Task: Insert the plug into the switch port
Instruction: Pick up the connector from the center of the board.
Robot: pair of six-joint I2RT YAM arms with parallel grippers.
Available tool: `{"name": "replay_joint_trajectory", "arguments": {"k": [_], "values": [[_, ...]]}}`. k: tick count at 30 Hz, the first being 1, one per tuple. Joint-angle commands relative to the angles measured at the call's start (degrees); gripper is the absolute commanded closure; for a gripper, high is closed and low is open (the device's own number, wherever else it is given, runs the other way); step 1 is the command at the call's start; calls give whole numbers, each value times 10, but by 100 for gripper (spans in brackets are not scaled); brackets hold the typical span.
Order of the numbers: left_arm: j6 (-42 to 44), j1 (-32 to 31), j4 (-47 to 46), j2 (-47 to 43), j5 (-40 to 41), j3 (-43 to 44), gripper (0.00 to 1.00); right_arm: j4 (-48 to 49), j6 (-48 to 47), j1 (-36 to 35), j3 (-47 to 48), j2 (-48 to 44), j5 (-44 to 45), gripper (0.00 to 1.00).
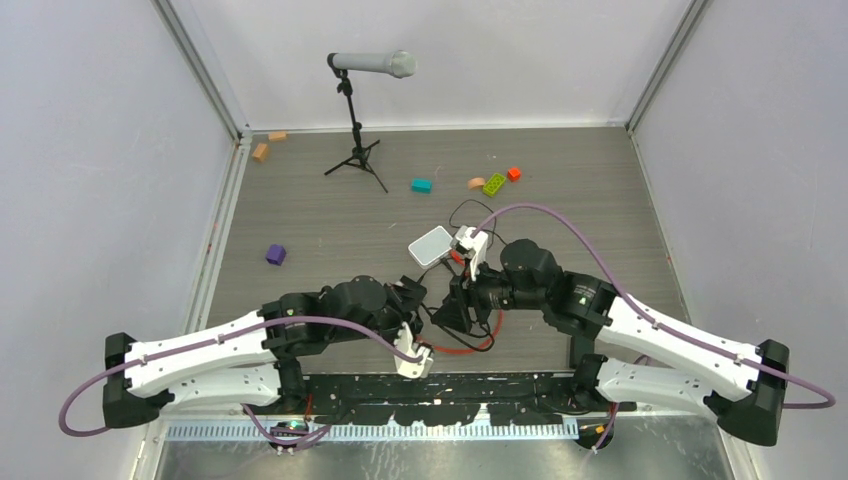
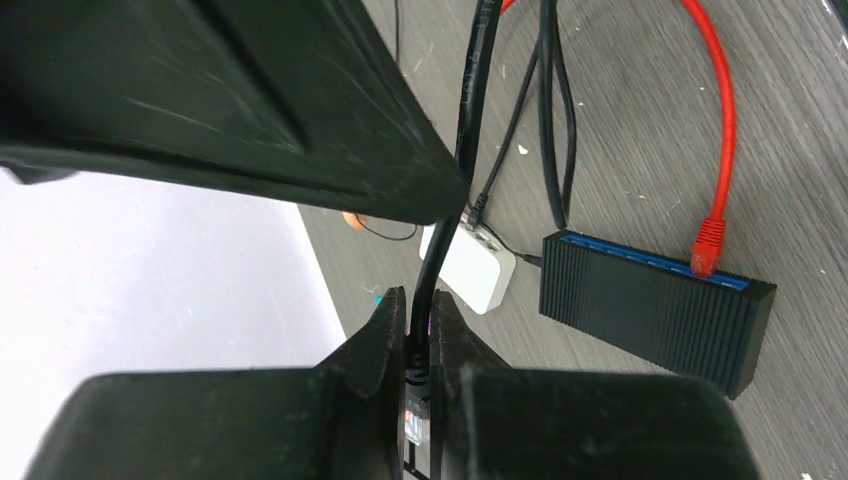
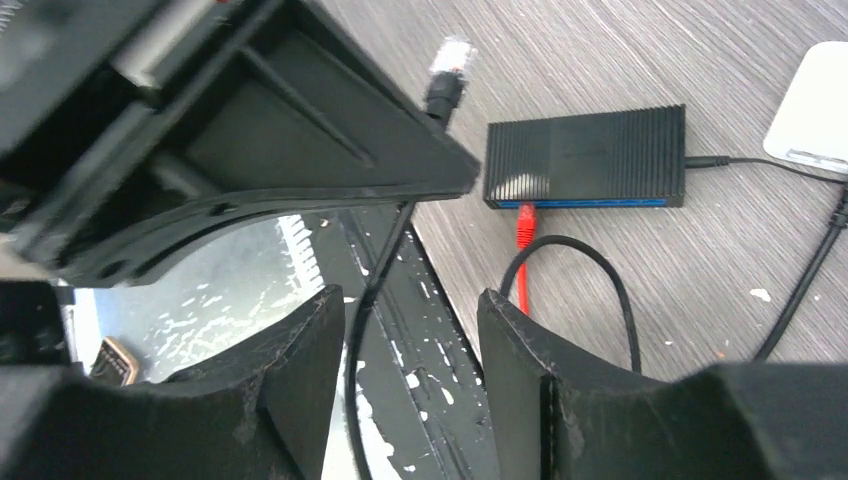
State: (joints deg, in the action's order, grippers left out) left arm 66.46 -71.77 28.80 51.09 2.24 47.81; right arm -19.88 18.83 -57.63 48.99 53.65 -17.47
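Note:
My left gripper (image 2: 420, 305) is shut on a clear-tipped plug (image 2: 416, 420) that ends a black cable (image 2: 470, 110). In the right wrist view the plug's tip (image 3: 448, 70) sticks out past the left gripper, up in the air and apart from the switch. The flat black switch (image 2: 650, 310) lies on the table with its blue port edge (image 2: 640, 262) facing the arms. A red cable's connector (image 2: 708, 245) sits in one port. My right gripper (image 3: 412, 300) stands open above the table, short of the switch (image 3: 590, 150). Nothing is gripped between its fingers.
A white rounded box (image 2: 475, 268) lies beside the switch with thin black cables running from it. A black cable loop (image 3: 600, 270) lies in front of the switch. Farther back stand a microphone stand (image 1: 360, 110) and scattered coloured blocks (image 1: 421, 185).

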Motion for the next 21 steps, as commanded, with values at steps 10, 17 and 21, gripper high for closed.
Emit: {"name": "replay_joint_trajectory", "arguments": {"k": [10, 17, 21], "values": [[10, -11, -65, -28, -4, -9, 100, 125, 4, -2, -10, 65, 1, 52], [-12, -10, -84, -35, 11, -22, 80, 151, -17, -2, -32, 46, 35, 98], [-68, -10, -115, -55, 15, -29, 2, 134, -43, -2, -55, 6, 94, 100]]}}
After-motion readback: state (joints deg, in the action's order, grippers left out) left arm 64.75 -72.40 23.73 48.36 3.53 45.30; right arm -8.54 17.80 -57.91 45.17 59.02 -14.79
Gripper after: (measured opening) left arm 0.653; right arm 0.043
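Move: The left hand keeps hold of the black cable just behind its connector, which sits some 2 cm to the left of its pads and about 1 cm higher. From the open right hand the connector is about 5 cm left, 2 cm ahead and roughly level. The dark switch lies about 7 cm ahead, 8 cm left and 20 cm below the right hand; the white box lies about 20 cm ahead, 1 cm left, equally low. Leftward, forward and down in nearly equal parts, about 4 cm in all, the right hand comes in to the black cable beside the left fingertips and shuts its fingers on it just behind the connector. The left hand stays nearly in place, keeping its pinch until the right has closed, then opens wide and lets go, rising about 1 cm. ##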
